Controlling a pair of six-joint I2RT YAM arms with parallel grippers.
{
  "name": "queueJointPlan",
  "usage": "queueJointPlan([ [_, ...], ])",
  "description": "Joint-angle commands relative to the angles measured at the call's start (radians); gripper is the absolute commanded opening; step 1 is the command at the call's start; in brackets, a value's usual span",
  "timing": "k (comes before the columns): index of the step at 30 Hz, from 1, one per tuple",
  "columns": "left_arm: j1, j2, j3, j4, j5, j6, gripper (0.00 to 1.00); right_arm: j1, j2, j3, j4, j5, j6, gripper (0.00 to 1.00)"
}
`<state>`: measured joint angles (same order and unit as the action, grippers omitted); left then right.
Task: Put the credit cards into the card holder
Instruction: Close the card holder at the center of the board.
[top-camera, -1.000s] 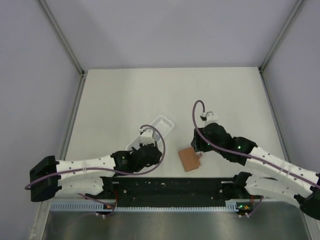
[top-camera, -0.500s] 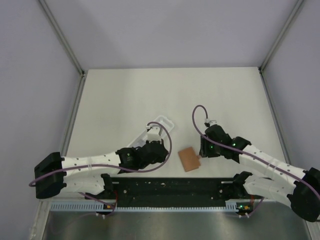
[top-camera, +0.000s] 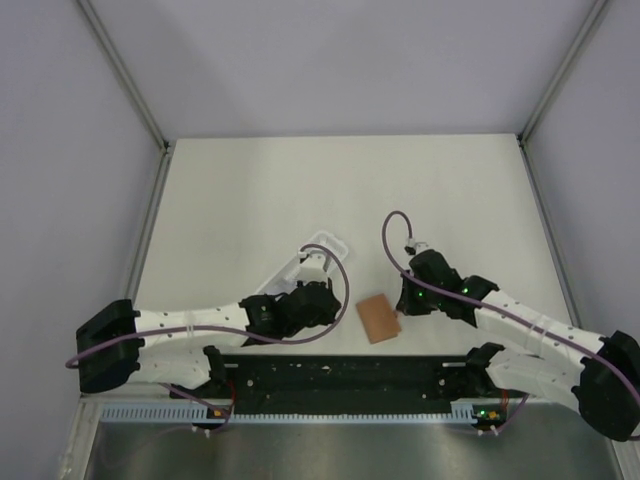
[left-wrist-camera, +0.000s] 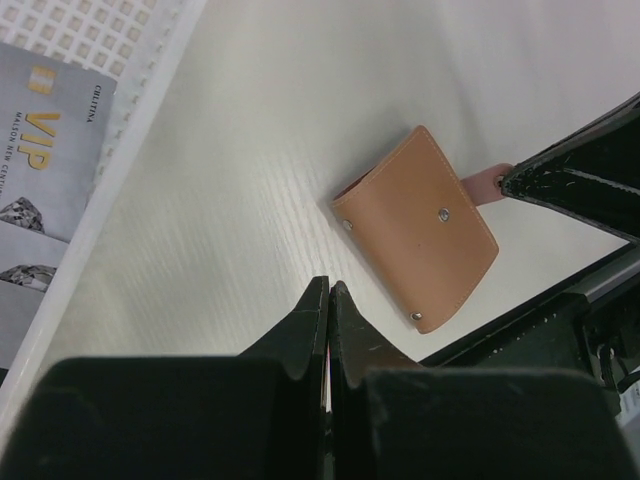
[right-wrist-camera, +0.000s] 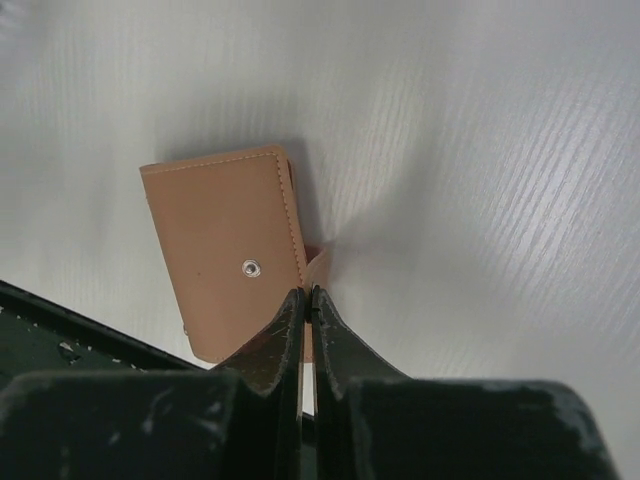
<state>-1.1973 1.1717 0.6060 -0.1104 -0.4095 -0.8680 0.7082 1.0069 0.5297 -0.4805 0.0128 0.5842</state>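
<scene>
The card holder is a small orange-brown folded wallet lying shut near the table's front edge, seen also in the left wrist view and the right wrist view. My right gripper is shut on the small strap tab at the wallet's right edge. My left gripper hangs just left of the wallet, shut, with nothing seen between its fingers. A grey credit card printed "VIP" lies in the white tray.
The white tray sits behind the left wrist, mostly covered by that arm. The black mounting rail runs along the near edge just in front of the wallet. Grey walls close in both sides and the back.
The right gripper's jaws have closed onto the wallet's tab after lowering beside it. The left arm has slid right, toward the wallet. The wallet has not shifted.
</scene>
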Motion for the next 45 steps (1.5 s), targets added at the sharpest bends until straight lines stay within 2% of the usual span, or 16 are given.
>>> queueJointPlan([
  [1,0.001,0.075,0.050,0.142,0.012,0.044,0.00,-0.013,-0.047,-0.019,0.063,-0.039,-0.020,0.00],
  [7,0.001,0.278,0.133,0.279,0.122,0.081,0.00,-0.013,-0.047,-0.031,0.103,-0.096,-0.035,0.00],
  [12,0.001,0.400,0.190,0.322,0.195,0.080,0.00,-0.013,-0.028,-0.051,0.152,-0.151,-0.035,0.00],
  [24,-0.001,0.436,0.133,0.337,0.218,0.026,0.00,-0.013,0.025,-0.092,0.259,-0.211,-0.024,0.00],
  [26,-0.001,0.437,0.126,0.342,0.221,0.020,0.00,-0.013,0.038,-0.100,0.281,-0.218,-0.017,0.07],
  [29,-0.001,0.437,0.110,0.345,0.225,0.012,0.00,-0.013,0.053,-0.112,0.321,-0.247,-0.011,0.23],
  [34,-0.001,0.414,0.087,0.345,0.210,0.004,0.00,-0.013,0.061,-0.135,0.394,-0.290,0.011,0.38],
  [40,-0.001,0.398,0.054,0.350,0.199,-0.006,0.00,-0.021,0.050,-0.163,0.471,-0.366,0.052,0.43],
  [45,-0.001,0.378,0.041,0.350,0.196,-0.006,0.00,-0.026,-0.059,-0.162,0.448,-0.292,0.062,0.42],
])
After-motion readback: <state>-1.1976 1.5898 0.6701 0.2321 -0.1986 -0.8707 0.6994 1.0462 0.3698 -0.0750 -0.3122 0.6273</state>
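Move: The card holder lies some 9 cm right of the left gripper, about 1 cm back and 7 cm below; its strap is about 14 cm to that gripper's right, also 1 cm back. The white tray's middle is about 9 cm left and 10 cm ahead of the left gripper. The right gripper already pinches the strap; the holder's middle lies about 5 cm to its left and 2 cm down, the snap stud 3 cm left, both level with it in reach. Bring the shut left gripper quickly right, about 9 cm, sinking some 6 cm onto the card holder, then let it ease slightly back left with its tips on the cover beside the stud. Meanwhile carry the pinched strap left over the holder with the right hand, dipping slightly; then open those fingers partway while still moving left, about 6 cm in all, rolling some 20 degrees, left side up. ##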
